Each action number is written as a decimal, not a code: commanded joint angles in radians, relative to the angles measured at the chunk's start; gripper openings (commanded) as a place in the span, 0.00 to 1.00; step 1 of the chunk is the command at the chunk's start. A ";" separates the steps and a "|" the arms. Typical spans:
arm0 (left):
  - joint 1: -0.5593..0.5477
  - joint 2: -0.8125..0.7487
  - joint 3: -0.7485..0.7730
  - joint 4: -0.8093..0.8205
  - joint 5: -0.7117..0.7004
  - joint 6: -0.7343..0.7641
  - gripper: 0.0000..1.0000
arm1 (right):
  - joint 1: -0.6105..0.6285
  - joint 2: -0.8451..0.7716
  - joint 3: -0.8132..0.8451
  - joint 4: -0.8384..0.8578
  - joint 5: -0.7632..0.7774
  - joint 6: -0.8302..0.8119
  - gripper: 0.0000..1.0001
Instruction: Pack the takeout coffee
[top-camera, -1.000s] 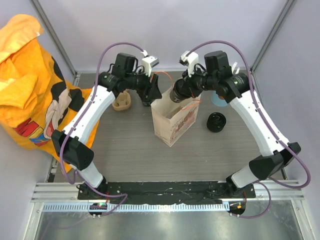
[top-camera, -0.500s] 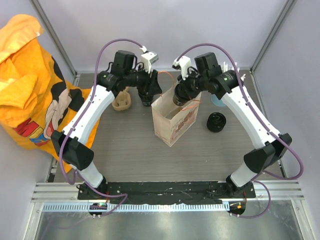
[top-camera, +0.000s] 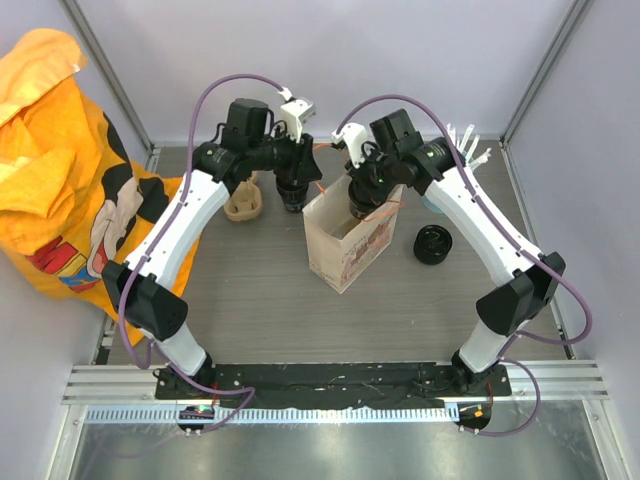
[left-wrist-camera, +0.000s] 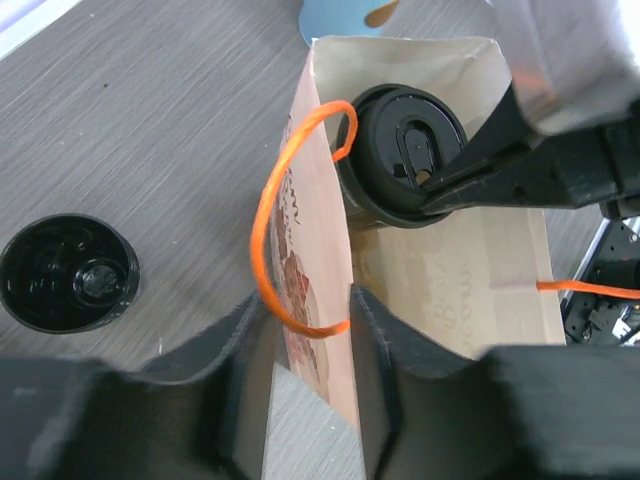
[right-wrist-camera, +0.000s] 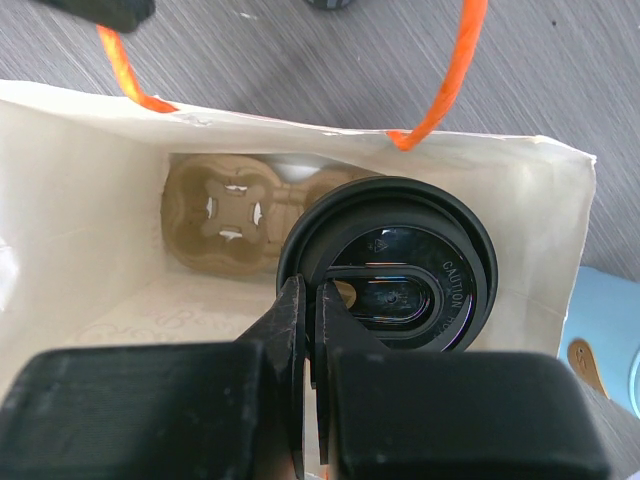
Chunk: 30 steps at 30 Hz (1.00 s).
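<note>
The takeout coffee (right-wrist-camera: 400, 270), a black cup with a black round lid, hangs in the mouth of the brown paper bag (top-camera: 345, 255). My right gripper (right-wrist-camera: 310, 290) is shut on the lid's rim. The left wrist view shows the cup (left-wrist-camera: 400, 150) against the bag's wall (left-wrist-camera: 320, 250), under the right fingers (left-wrist-camera: 480, 170). My left gripper (left-wrist-camera: 305, 300) straddles the bag's top edge beside an orange handle (left-wrist-camera: 270, 250). One jaw is inside and one outside, with a gap still showing. From above, both grippers meet over the bag (top-camera: 297, 195) (top-camera: 357, 195).
A pulp cup carrier (right-wrist-camera: 225, 215) lies at the bottom of the bag. A second, open black cup (top-camera: 433, 244) stands right of the bag. A light-blue cup (left-wrist-camera: 345, 15) with white straws (top-camera: 465, 140) is behind. Another pulp carrier (top-camera: 243, 204) and a yellow cloth (top-camera: 60, 160) are at left.
My right arm has swung left and lowered the cup into the bag's mouth. My left gripper's jaws have narrowed around the bag's wall.
</note>
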<state>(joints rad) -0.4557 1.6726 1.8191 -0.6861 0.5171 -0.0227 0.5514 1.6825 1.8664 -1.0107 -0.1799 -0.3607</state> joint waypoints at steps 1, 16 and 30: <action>0.006 -0.024 -0.001 0.071 -0.028 -0.014 0.32 | 0.010 0.020 0.056 -0.023 0.036 -0.018 0.01; 0.005 -0.025 -0.027 0.108 -0.112 -0.006 0.10 | 0.013 0.071 0.082 -0.057 0.031 -0.049 0.01; 0.014 -0.031 -0.032 0.128 -0.103 -0.042 0.09 | 0.012 0.092 0.080 -0.054 0.057 -0.060 0.01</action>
<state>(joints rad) -0.4492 1.6726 1.7897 -0.6163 0.4133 -0.0486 0.5591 1.7744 1.9060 -1.0744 -0.1394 -0.4080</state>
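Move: The right hand, already holding the lidded cup by its lid in the bag's mouth, has the cup holder on the bag's floor some 20 cm below, about 4 cm left and 3 cm back; the blue cup stands 8 cm ahead and 16 cm right. For the left hand, the bag's near orange handle is 2 cm ahead and 1 cm left, level with the open fingers; an empty black cup stands 7 cm ahead, 5 cm left, 20 cm below. The right hand keeps its pinch on the lid and lowers the cup about 3 cm straight down inside the bag, towards the cup holder, the wrist tipping only slightly, and nearly stops halfway through. Meanwhile the left hand slides forward about 2 cm and a little left onto the orange handle, turns some 5 degrees counter-clockwise and closes its half-open fingers to pinch the handle's strand above the rim. ##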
